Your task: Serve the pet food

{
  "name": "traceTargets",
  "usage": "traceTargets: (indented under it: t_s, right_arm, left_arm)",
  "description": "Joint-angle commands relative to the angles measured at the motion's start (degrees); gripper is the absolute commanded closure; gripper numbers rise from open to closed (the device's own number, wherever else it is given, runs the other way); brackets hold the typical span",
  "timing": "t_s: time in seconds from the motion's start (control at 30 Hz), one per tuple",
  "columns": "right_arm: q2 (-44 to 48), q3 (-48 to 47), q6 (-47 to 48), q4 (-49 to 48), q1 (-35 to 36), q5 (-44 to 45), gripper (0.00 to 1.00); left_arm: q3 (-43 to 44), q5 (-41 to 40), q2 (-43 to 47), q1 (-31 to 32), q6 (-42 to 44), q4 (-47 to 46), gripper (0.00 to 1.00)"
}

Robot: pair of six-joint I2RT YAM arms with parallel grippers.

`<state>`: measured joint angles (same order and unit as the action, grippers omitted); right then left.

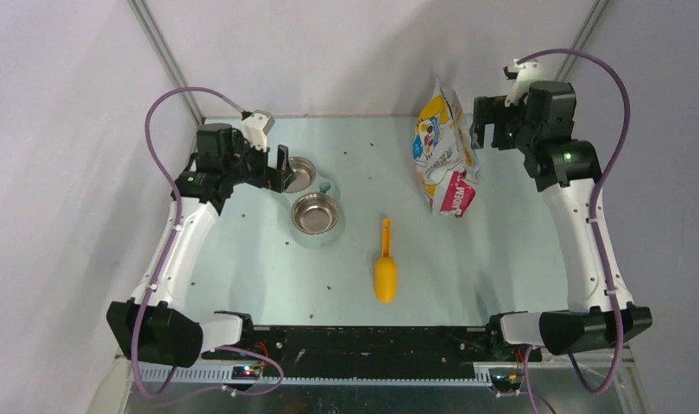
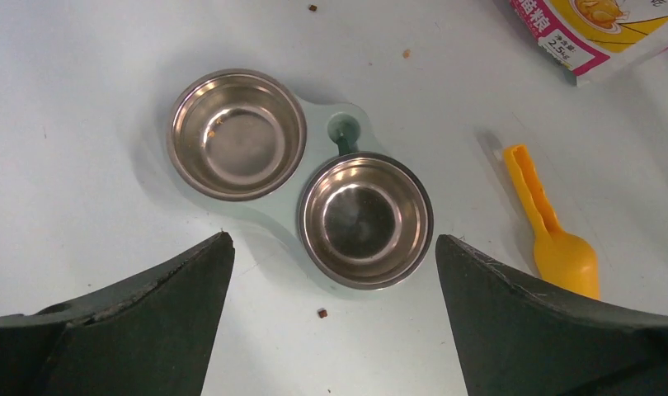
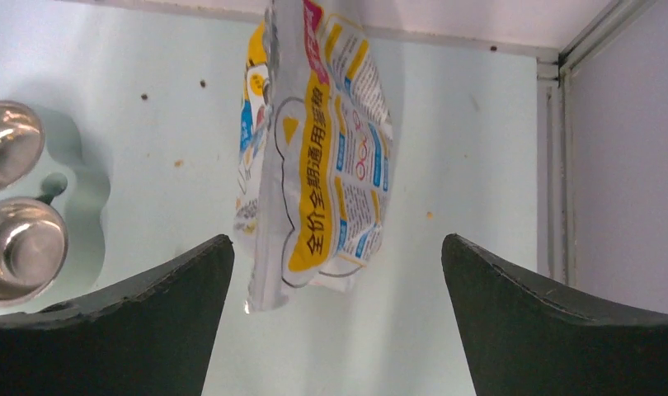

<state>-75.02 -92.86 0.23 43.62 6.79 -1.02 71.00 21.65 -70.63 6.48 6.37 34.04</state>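
No heap of pet food shows; only stray brown pellets lie on the table, one [image 2: 322, 313] between my left fingers, and a few crumbs [image 2: 218, 124] lie in one bowl. Two steel bowls [image 1: 316, 213] [image 2: 236, 134] [image 2: 365, 219] sit in a pale green holder [image 2: 318, 115]. The printed foil bag [image 1: 445, 155] [image 3: 318, 148] stands at the back right. The orange scoop [image 1: 386, 267] [image 2: 553, 235] lies flat mid-table, empty. My left gripper [image 1: 282, 168] [image 2: 332, 238] is open and empty above the bowls. My right gripper [image 1: 478, 129] [image 3: 337, 238] is open and empty, just right of the bag's top.
Loose pellets [image 3: 204, 83] dot the table around the bag and bowls. The back wall and a metal corner post [image 3: 562, 99] stand close behind the bag. The bowls also show at the left edge of the right wrist view [image 3: 21, 247].
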Motion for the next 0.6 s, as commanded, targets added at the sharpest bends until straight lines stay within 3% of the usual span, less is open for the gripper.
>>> traceTargets:
  t_s: [0.0,0.17,0.33,0.57]
  right_arm:
    - [-3.5,-5.5,-0.7,-2.1,2.2,2.6,0.00]
    - [-7.8,-7.5,4.6,-4.8,5.4,6.7,0.05]
    - [-14.1,-10.6,1.2,-3.6,7.6,16.1,0.19]
    - [-19.1,-11.1,-1.4,-2.6,8.2,19.8,0.41]
  left_arm:
    - [-0.4,0.7,0.8,0.9,1.0,-1.4,0.00]
    - [-2.8,0.3,2.5,1.4,0.1,-3.2,0.00]
    - [-5.7,0.3,4.4,1.6,-1.4,-4.6,0.00]
    - [-7.8,0.2,6.2,1.6,-2.3,-5.9,0.00]
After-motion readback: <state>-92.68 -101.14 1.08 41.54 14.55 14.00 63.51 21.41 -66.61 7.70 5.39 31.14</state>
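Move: The pet food bag stands just ahead and to the left of the open right hand, its middle about 4 cm ahead, 6 cm left and 15 cm below, with its crumpled top reaching nearer the hand's height. The yellow scoop lies roughly 19 cm back and 22 cm left of that hand; the twin-bowl stand is some 41 cm left and nearly level fore and aft, both about 26 cm lower. From the left hand, the bag is about 6 cm ahead, 40 cm right and 6 cm below. The right hand reaches forward about 7 cm and 2–3 cm left, first rising a centimetre and then sinking to some 5 cm below its start, coming in over the pet food bag with its upper part between the fingers in the hand's view. On the way the wrist rolls its left side down about 10 degrees and tips slightly down while the fingers close from wide open to about two thirds, and the left hand, still open beside the bowls, eases down and back about 3 cm. ##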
